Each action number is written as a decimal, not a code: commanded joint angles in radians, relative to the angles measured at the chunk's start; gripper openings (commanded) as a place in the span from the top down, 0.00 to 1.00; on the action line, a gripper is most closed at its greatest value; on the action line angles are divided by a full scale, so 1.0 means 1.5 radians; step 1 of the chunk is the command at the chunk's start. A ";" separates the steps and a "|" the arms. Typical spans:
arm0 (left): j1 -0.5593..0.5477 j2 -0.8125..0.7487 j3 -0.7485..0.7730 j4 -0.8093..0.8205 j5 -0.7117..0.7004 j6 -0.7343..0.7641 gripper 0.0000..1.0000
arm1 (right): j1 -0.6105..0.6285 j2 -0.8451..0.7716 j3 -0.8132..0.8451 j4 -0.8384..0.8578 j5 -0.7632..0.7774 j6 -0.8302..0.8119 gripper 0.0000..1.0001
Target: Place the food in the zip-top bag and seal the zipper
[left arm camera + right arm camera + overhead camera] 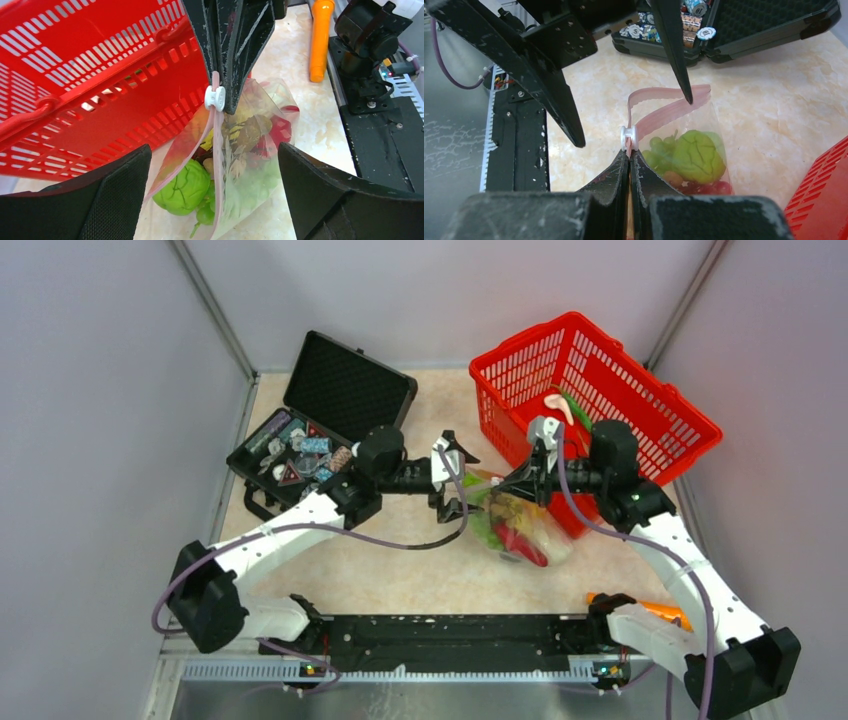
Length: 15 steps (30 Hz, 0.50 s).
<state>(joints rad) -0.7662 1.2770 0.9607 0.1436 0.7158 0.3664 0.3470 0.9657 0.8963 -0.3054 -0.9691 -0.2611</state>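
The zip-top bag [520,528] lies beside the red basket with the food inside: a green pear-like fruit [182,187], green grapes [658,150], red pieces and yellow leaves. Its zipper [669,107], a pale pink strip, carries a white slider [215,98]. My right gripper [629,152] is shut on the zipper just behind the slider. Beyond the slider the two pink edges gape apart. My left gripper [214,150] is open, one finger on each side of that gaping mouth, touching neither side. In the top view the left gripper [452,483] faces the right gripper [512,480] across the bag.
The red basket [600,390] stands right behind the bag with a few items in it. An open black case [320,430] of chips sits at the back left. An orange object [665,611] lies by the right arm's base.
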 commanded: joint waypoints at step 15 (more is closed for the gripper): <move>0.032 0.116 0.092 -0.050 0.011 -0.005 0.57 | 0.012 -0.026 0.012 -0.021 -0.023 -0.027 1.00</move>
<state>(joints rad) -0.7269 1.4494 1.0569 0.0578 0.7361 0.3653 0.3534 0.9550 0.8963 -0.3496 -0.9726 -0.2886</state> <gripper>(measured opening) 0.524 0.003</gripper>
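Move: The bag's zipper strip just beyond the white slider is the left hand's aim, about 3 cm ahead, 1 cm to its right and 4 cm below. The slider is level ahead/back, some 4 cm right and 3 cm lower; the food is about 3 cm back, 8 cm right, 14 cm down; the red basket's middle is roughly 16 cm ahead, 26 cm right, also 14 cm down. From the right hand that strip lies some 3 cm ahead, 3 cm left and 1 cm below. The bag's open zipper strip, still held at the slider end by the closed, nearly still right fingers, is met from above by the left hand, which sinks about 4 cm and pushes 3 cm forward, easing slightly right. Its fingertips dip with a small roll, some 10 degrees in all, while the wide-open fingers close to about half around the strip, not yet pinching it. ##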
